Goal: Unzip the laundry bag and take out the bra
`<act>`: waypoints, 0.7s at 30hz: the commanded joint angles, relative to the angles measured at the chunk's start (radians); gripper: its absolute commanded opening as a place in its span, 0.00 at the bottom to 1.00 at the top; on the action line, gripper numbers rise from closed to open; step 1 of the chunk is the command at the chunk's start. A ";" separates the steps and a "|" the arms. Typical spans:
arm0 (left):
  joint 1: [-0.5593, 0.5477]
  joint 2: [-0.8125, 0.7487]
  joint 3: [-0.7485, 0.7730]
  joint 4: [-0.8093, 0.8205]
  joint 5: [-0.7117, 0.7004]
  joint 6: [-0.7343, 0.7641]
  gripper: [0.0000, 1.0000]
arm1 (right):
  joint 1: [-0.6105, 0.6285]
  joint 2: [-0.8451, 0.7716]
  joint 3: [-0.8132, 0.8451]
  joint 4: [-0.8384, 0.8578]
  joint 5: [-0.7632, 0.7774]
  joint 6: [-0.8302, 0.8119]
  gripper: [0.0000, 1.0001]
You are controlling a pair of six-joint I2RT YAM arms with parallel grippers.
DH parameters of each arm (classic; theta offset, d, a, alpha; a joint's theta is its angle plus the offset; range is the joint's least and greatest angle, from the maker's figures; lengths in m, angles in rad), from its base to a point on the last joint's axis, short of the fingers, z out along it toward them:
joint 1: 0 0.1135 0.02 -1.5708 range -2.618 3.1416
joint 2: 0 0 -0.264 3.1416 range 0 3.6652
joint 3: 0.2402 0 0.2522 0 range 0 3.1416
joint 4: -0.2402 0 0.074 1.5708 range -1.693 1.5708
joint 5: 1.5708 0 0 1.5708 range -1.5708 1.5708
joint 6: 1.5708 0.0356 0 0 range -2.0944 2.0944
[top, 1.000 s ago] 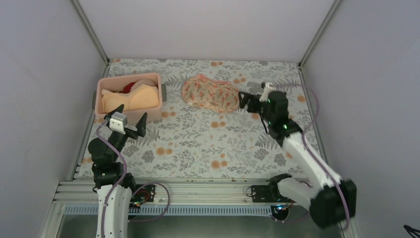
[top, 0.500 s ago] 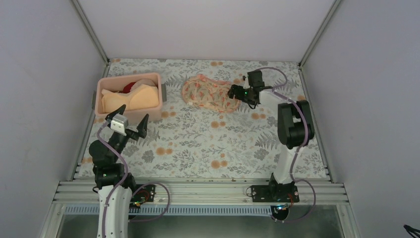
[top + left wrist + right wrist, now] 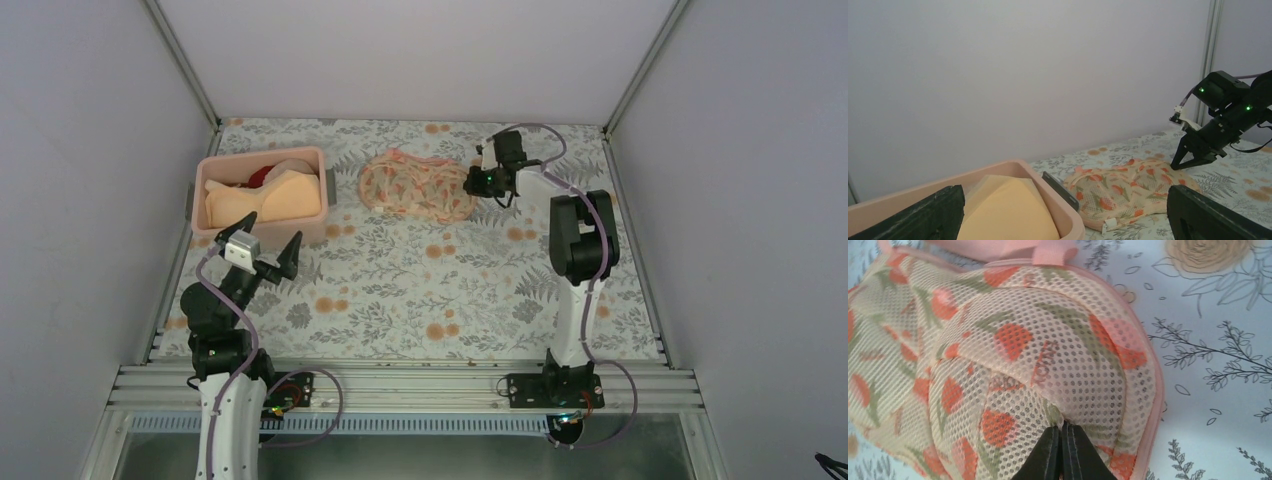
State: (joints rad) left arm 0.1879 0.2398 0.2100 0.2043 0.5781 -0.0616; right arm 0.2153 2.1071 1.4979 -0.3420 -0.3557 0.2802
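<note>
The laundry bag (image 3: 415, 188), peach-pink mesh with red-orange marks and pink edging, lies flat at the back middle of the table. It also shows in the left wrist view (image 3: 1128, 187) and fills the right wrist view (image 3: 1023, 340). My right gripper (image 3: 470, 185) is at the bag's right end, its jaws shut with a pucker of mesh pinched at the tips (image 3: 1062, 426). My left gripper (image 3: 270, 230) is open and empty at the front left, just in front of the bin. The navy bra is hidden.
A rigid pink bin (image 3: 262, 157) stands left of the bag and holds a peach bra (image 3: 265, 198) and a red garment (image 3: 262, 176). The bin's rim (image 3: 1013, 164) is close ahead of my left fingers. Grey walls enclose the floral table.
My right arm has swung from the right side up to the bag's right end and shut on the mesh. The bag has shifted slightly left. The left arm has barely moved.
</note>
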 commanded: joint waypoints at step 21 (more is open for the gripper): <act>-0.298 0.329 0.390 -0.387 0.265 0.437 1.00 | 0.071 -0.420 0.046 -0.210 -0.280 -0.273 0.03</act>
State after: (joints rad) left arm 0.0109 0.4561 0.4152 0.0498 0.7773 0.1158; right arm 0.2672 1.7332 1.4925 -0.5121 -0.5789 -0.0383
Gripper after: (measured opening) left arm 1.000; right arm 0.037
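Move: The right fingers are already shut on mesh at the right end of the laundry bag, whose middle lies about 10 cm to this hand's left, level fore-and-aft and a touch lower. Its white tag is some 19 cm left and 5 cm nearer the base; the pink box sits about 43 cm left, nearly level. From the open left hand, the bag is about 26 cm ahead, 24 cm right and 23 cm below, with the box 21 cm ahead and 9 cm left. Keeping its pinch on the bag's right end, the right hand hauls it up about 17 cm, quickly at first, while drawing back and left, and it swings some 25 degrees counter-clockwise with the fingertips tilting up. The left hand, still wide open, sets off late, about 7 cm to the right towards the bag, turning some 20 degrees clockwise. ##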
